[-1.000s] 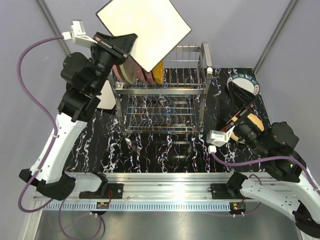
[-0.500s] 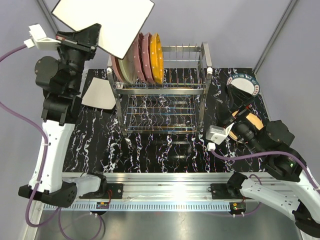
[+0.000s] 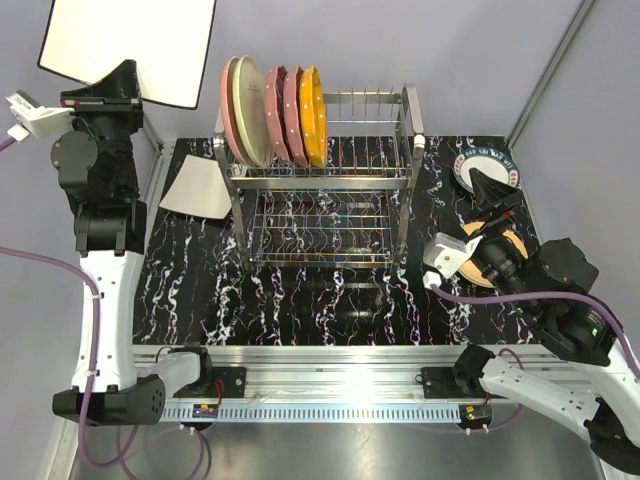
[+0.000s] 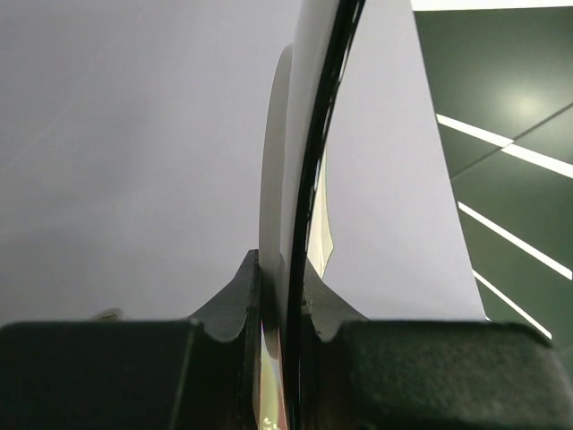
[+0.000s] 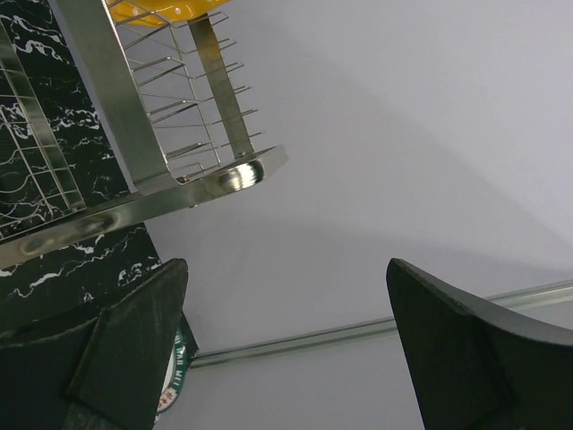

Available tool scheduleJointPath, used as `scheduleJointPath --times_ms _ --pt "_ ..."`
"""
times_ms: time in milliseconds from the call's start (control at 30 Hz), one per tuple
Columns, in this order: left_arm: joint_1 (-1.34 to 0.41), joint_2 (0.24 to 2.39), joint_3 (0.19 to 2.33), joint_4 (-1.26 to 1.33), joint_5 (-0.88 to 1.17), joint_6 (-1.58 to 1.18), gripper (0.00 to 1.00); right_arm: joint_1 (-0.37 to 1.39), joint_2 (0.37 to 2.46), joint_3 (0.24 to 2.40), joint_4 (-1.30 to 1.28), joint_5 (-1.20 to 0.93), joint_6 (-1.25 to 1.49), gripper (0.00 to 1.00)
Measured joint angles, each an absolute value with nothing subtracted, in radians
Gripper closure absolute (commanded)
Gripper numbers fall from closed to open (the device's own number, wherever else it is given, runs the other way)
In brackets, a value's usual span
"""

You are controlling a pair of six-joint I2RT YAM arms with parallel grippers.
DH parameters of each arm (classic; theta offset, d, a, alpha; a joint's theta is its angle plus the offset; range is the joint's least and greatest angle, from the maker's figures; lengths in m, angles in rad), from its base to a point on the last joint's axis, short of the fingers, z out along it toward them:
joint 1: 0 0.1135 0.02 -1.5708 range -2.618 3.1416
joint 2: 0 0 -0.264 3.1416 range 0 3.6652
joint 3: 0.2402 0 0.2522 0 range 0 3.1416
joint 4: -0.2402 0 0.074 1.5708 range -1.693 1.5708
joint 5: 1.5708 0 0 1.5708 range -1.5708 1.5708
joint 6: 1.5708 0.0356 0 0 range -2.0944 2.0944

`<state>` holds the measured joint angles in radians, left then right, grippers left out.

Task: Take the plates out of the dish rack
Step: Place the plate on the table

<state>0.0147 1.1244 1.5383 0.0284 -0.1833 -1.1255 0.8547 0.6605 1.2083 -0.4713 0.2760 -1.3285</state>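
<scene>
My left gripper (image 3: 108,88) is shut on the lower edge of a squarish white plate (image 3: 130,42), held high beyond the table's far left corner. The left wrist view shows that plate (image 4: 304,134) edge-on, pinched between the fingers (image 4: 240,296). The silver dish rack (image 3: 325,195) stands mid-table with several plates upright at its top left: pink (image 3: 229,115), cream (image 3: 250,125), maroon dotted (image 3: 277,112) and orange (image 3: 314,115). My right gripper (image 3: 488,207) is open and empty at the right, above a tan plate (image 3: 506,240). In the right wrist view its jaws (image 5: 286,269) stand wide apart.
A second white squarish plate (image 3: 195,190) lies on the black marbled table (image 3: 200,290) left of the rack. A white plate with a teal patterned rim (image 3: 487,165) lies at the far right. The rack's corner (image 5: 116,107) shows in the right wrist view.
The left arm has swung the white plate leftward, from over the rack to beyond the table's left edge. The right gripper has shifted slightly right and tilted upward.
</scene>
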Motion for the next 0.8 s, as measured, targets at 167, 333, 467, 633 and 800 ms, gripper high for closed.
scheduleJointPath --times_ms 167,333,467,633,800 --pt "0.056 1.1 1.444 0.03 -0.232 -1.126 1.0 0.855 0.675 1.244 -0.507 0.315 -1.23 0.0" --pt "0.094 1.089 1.401 0.015 -0.255 -1.109 1.0 0.851 0.68 1.272 -0.53 0.357 -1.148 0.0" --pt "0.115 1.087 1.396 0.002 -0.268 -1.087 1.0 0.834 0.681 1.283 -0.553 0.373 -1.097 0.0" --pt "0.135 1.082 1.369 0.006 -0.271 -1.054 1.0 0.815 0.695 1.283 -0.581 0.401 -1.042 0.0" --pt "0.143 1.08 1.299 0.009 -0.27 -1.014 1.0 0.787 0.744 1.307 -0.618 0.433 -0.949 0.01"
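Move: The left hand already grips the square plate, high over the table's left side. The first square plate lies some 18 cm ahead, 7 cm to the left and about 59 cm below. In the rack, the leftmost pink plate stands about 13 cm to this hand's right, 5 cm ahead and 12 cm lower; the rack's middle is roughly 28 cm right, 3 cm ahead and 37 cm down. From the right hand the lying plate is around 31 cm ahead, 56 cm left and 46 cm below. Keeping its pinch on the square plate's near edge, the left hand sinks about 10 cm and swings some 6 cm left, clear of the rack and towards the lying square plate, turning counter-clockwise while its fingers tip down, each by about 15 degrees. The empty right hand, wide open, drifts right, then also down and a little forward, rolling its left side up and tipping down. ##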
